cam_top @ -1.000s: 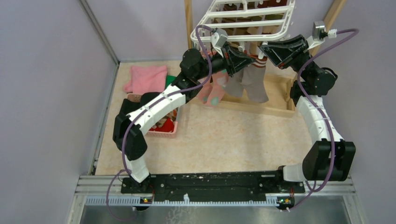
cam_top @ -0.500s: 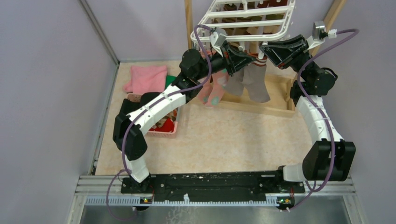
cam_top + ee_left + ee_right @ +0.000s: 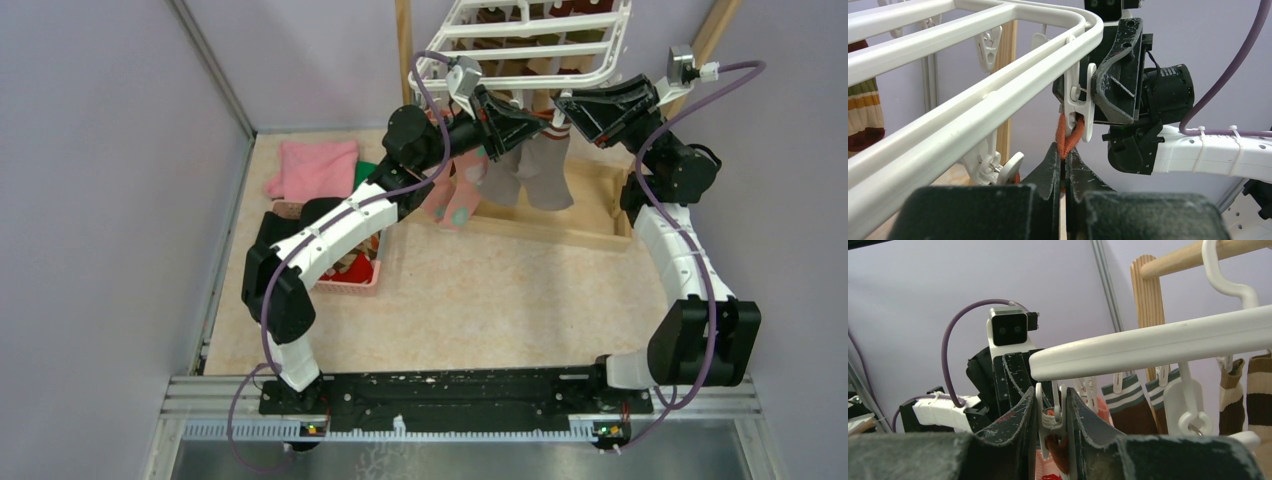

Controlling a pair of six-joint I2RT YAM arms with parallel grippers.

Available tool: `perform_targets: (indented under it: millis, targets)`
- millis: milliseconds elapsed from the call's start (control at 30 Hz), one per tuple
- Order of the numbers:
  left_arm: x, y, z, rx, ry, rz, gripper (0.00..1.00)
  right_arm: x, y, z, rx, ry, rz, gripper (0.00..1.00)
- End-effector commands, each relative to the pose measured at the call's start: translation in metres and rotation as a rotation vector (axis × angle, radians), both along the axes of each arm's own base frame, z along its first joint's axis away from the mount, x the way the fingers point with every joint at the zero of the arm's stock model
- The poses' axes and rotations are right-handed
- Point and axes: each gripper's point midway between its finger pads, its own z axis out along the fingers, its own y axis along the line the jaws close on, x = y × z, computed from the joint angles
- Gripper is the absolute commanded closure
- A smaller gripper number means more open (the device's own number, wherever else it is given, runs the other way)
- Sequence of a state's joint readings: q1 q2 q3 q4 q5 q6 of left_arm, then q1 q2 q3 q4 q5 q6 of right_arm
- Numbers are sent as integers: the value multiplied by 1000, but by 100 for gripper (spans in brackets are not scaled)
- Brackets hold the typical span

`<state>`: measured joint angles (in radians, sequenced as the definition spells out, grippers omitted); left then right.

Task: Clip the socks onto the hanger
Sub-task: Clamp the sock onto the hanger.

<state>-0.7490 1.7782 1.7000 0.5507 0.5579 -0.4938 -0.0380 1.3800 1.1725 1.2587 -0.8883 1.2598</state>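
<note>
The white hanger (image 3: 530, 40) hangs at the back, and its rim (image 3: 998, 75) fills the left wrist view. My left gripper (image 3: 1064, 152) is shut on the brown-red cuff (image 3: 1068, 135) of a grey sock (image 3: 545, 175) and holds it up into the lower end of a white clip (image 3: 1078, 100). From the other side my right gripper (image 3: 1053, 400) is shut on that same clip (image 3: 1050, 415), pressing its upper arms together. The cuff (image 3: 1060, 450) shows between the clip's lower ends. A pink sock with teal patches (image 3: 455, 200) hangs to the left.
Brown socks with striped cuffs (image 3: 1128, 400) and a brown-and-cream striped sock (image 3: 1258, 390) hang from other clips. A folded pink cloth (image 3: 315, 165), a green cloth (image 3: 365, 172) and a pink basket (image 3: 350, 270) lie at the left. A wooden frame (image 3: 560, 228) stands below the hanger.
My left gripper has risen slightly toward the hanger, lifting the grey sock with it. The right gripper has stayed on the clip.
</note>
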Motion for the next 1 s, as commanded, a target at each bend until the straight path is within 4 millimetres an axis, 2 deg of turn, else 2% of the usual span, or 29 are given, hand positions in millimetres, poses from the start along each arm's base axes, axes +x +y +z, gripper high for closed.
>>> perform_targets:
  millis: [0, 167, 733, 967]
  targets:
    - [-21, 14, 51, -114, -82, -23, 100, -6, -2, 7, -9, -52, -9, 100]
    - [-24, 12, 51, -109, -80, -45, 100, -6, -2, 7, -13, -56, -11, 99]
    - [-23, 12, 42, -84, -73, -35, 100, -10, -3, 10, -5, -74, -16, 40]
    - [-17, 14, 31, -43, -65, 12, 100, -12, -8, 11, 5, -77, -37, 25]
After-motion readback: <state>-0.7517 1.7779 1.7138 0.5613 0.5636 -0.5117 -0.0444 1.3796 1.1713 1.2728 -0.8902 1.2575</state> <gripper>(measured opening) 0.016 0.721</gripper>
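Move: Just beyond the left fingertips, which hold the grey sock's red cuff, the open clip hangs about 2 cm to their right, 1 cm ahead and 3 cm up. The hanger's near right corner is 2 cm ahead of that hand, 4 cm right, 6 cm up; a neighbouring clip with a hung grey sock is some 5 cm left and 1 cm ahead. The clip is already between the right fingers, level fore and aft, 1 cm left and 1 cm below. Nudging the pinched cuff about 1 cm up and slightly back, the left hand works it farther into the clip's jaws, then holds there, fingers shut, easing down a touch at the very end. The right hand stays put, first still squeezing the clip's handles, then spreads its fingers wide and lets go of them. ##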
